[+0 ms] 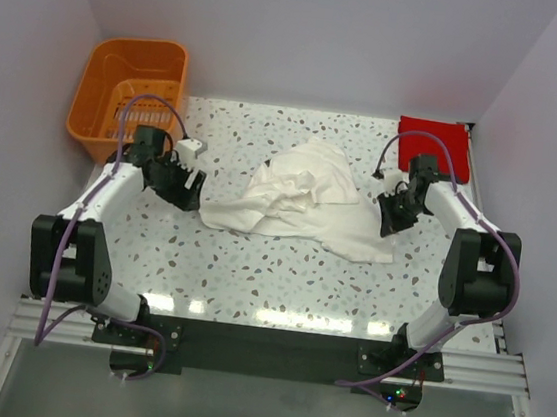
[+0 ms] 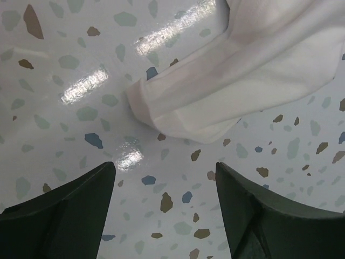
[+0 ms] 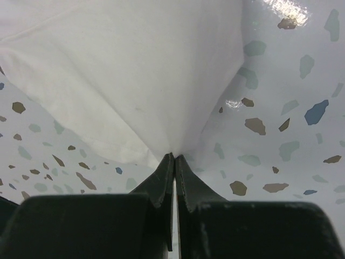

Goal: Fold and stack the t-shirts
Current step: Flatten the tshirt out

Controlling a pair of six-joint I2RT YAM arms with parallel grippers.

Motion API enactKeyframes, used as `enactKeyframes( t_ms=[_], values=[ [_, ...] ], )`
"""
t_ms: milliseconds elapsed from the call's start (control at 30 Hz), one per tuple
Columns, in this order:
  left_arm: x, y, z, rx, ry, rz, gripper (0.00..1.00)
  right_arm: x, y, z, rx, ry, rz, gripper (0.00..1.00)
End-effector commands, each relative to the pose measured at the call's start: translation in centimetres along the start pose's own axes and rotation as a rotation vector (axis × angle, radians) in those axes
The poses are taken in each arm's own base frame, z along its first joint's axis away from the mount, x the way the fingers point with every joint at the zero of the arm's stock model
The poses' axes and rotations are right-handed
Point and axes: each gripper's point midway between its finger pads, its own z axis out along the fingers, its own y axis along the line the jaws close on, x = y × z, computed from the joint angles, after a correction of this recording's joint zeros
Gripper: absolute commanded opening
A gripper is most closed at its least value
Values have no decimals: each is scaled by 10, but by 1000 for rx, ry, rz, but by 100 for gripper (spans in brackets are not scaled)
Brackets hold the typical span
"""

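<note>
The cream-white t-shirt (image 1: 304, 201) lies crumpled in the middle of the speckled table. In the left wrist view a sleeve end of the t-shirt (image 2: 242, 70) rests flat on the table, just beyond my left gripper (image 2: 164, 167), which is open with only bare tabletop between its fingers. From above, that left gripper (image 1: 192, 191) sits at the shirt's left tip. My right gripper (image 1: 390, 221) is at the shirt's right edge. Its jaws (image 3: 174, 156) are shut on a pinch of the white cloth (image 3: 135, 70), which is pulled taut. The red t-shirt (image 1: 432, 143) lies as a folded square at the back right corner.
An orange slotted basket (image 1: 100, 98) stands at the back left corner, just behind the left arm. White walls close in the table on the left, back and right. Bare speckled tabletop (image 1: 271, 278) lies between the shirt and the arm bases.
</note>
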Motion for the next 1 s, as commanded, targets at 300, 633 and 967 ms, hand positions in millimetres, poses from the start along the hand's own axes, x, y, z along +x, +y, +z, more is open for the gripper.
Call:
enactKeyframes(
  t_ms=[300, 633, 967],
  values=[
    [-34, 7, 35, -54, 46, -82, 70, 3, 9, -12, -28, -3, -33, 0],
    [-18, 28, 53, -169, 162, -163, 36, 15, 9, -28, -16, 39, 18, 50],
    [-11, 28, 52, -175, 183, -160, 11, 54, 20, -8, -57, 189, 124, 57]
  ],
)
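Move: The left hand hovers open with the t-shirt's left corner about 4 cm ahead, 2 cm to its right and 5 cm below. From that hand, the shirt's bunched middle lies roughly 11 cm ahead and 29 cm right, the orange bin some 27 cm ahead and 23 cm left. The right hand is still shut on the shirt's right edge, right at its fingertips; from it, the bunched middle is about 10 cm ahead and 25 cm left, the red cloth 24 cm ahead and 13 cm right. The left hand sinks about 5 cm and reaches some 4 cm forward onto the t-shirt's left corner, first veering about 2 cm right and then coming back left as its fingers close and pinch the cloth, the wrist tipping them some 15 degrees nearer to straight down. Meanwhile the right hand all but waits on its edge, easing slightly back, then opens to a bit over half, lets the cloth go and draws back towards its base, about 4 cm in all, staying low. ##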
